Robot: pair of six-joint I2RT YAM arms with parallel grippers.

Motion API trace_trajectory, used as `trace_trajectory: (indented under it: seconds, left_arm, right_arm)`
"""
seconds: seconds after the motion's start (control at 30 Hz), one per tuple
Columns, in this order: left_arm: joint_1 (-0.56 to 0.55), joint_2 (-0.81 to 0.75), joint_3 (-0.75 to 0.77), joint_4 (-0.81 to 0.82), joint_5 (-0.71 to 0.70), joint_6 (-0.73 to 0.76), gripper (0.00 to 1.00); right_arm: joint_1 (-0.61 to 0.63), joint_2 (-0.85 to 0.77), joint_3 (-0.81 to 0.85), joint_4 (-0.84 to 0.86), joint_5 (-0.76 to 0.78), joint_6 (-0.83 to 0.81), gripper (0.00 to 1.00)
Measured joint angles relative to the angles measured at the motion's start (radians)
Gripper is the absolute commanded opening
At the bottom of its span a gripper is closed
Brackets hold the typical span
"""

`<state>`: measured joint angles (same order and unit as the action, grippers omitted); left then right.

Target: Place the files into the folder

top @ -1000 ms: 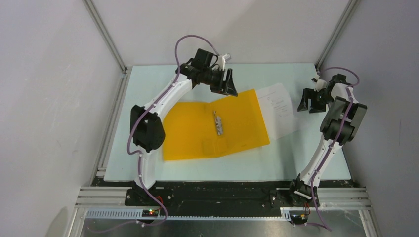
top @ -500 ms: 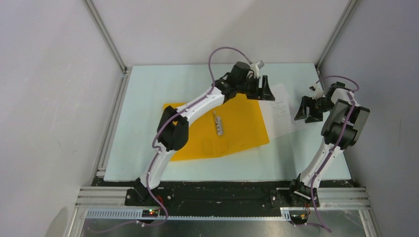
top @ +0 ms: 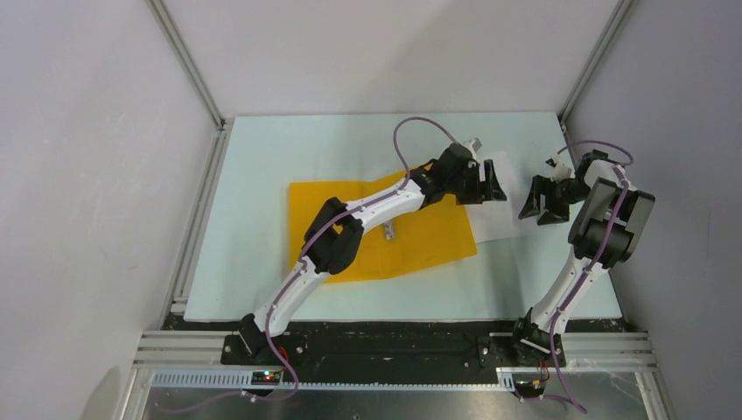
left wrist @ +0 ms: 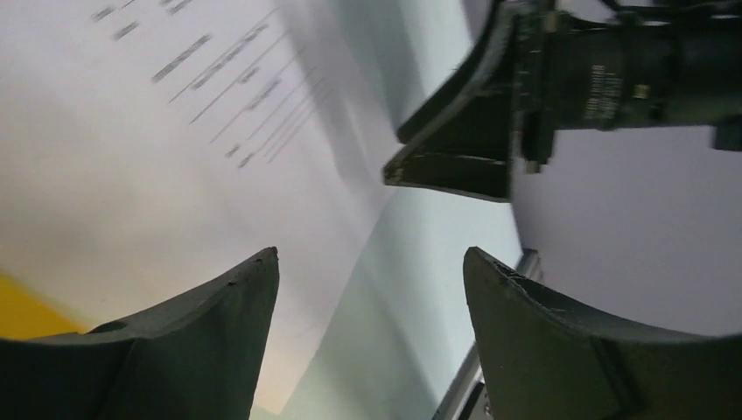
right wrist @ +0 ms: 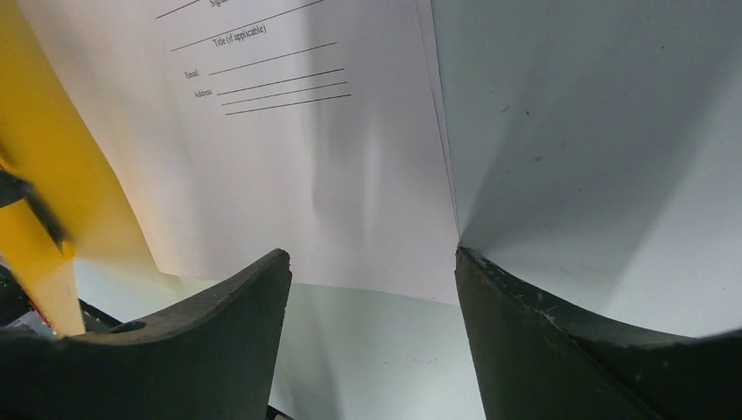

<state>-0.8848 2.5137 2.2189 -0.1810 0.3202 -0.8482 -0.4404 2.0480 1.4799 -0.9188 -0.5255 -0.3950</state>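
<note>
The orange-yellow folder (top: 411, 241) lies open and flat mid-table, its metal clip bar (top: 390, 231) partly under my left arm. The files (top: 497, 219), white printed sheets, lie flat just right of the folder, their left edge at its right cover. My left gripper (top: 490, 185) hangs open over the sheets' far part, nothing between its fingers. My right gripper (top: 541, 203) stands partly open at the sheets' right edge, paper between its fingers. The left wrist view shows the files (left wrist: 131, 131), a folder corner (left wrist: 17, 306) and the left gripper (left wrist: 372, 262). The right wrist view shows the files (right wrist: 289, 157), folder (right wrist: 52, 175) and right gripper (right wrist: 372, 258).
The pale table (top: 262, 157) is boxed in by grey walls with aluminium posts (top: 188, 66) at the far corners. A black rail (top: 376, 346) carrying both arm bases runs along the near edge. The left arm's forearm (top: 337, 241) crosses above the folder.
My left arm has swung right from behind the folder to over the files, its jaws spreading wider. The right gripper has edged slightly left toward the sheets.
</note>
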Motion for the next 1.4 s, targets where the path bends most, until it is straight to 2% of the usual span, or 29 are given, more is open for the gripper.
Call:
trace_trajectory:
  seconds: [0.23, 0.4, 0.8, 1.13, 1.4]
  left_arm:
    - [-0.005, 0.0, -0.082, -0.138, -0.168, -0.016, 0.83]
    - [0.02, -0.039, -0.144, -0.198, -0.22, -0.025, 0.83]
    - [0.048, -0.123, -0.276, -0.217, -0.196, -0.025, 0.82]
    - [0.126, -0.309, -0.56, -0.216, -0.183, 0.032, 0.81]
    - [0.206, -0.446, -0.755, -0.221, -0.231, 0.094, 0.81]
  right_arm:
    - [-0.005, -0.003, -0.006, 0.01, 0.005, 0.035, 0.74]
    - [-0.011, -0.004, -0.01, 0.016, -0.003, 0.063, 0.74]
    - [-0.011, -0.004, -0.012, 0.022, -0.005, 0.097, 0.74]
    - [-0.016, -0.004, -0.012, 0.022, -0.001, 0.103, 0.74]
    - [-0.016, -0.004, -0.013, 0.023, 0.001, 0.106, 0.74]
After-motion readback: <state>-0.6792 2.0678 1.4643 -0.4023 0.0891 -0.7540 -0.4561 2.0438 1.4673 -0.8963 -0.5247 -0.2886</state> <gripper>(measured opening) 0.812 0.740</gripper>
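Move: Just left of the low left hand's reach lies the folder's right edge: about 6 cm to that hand's left, level with it fore and aft, and some 9 cm below. The papers lie almost straight under the hand, their middle about 3 cm farther out; the folder's metal clip is some 27 cm to its left and 4 cm nearer. From the right hand the folder's right edge is about 19 cm left and 4 cm ahead, slightly below. Sinking some 8 cm beside the folder's right edge while starting leftwards, the left hand then sweeps left, low over the right cover towards the metal clip, about 24 cm in all. Its wrist turns some 30 degrees overall, left side rising; the fingers stay open and seem to push the cover along. The right hand stays open at the papers' near right corner. ##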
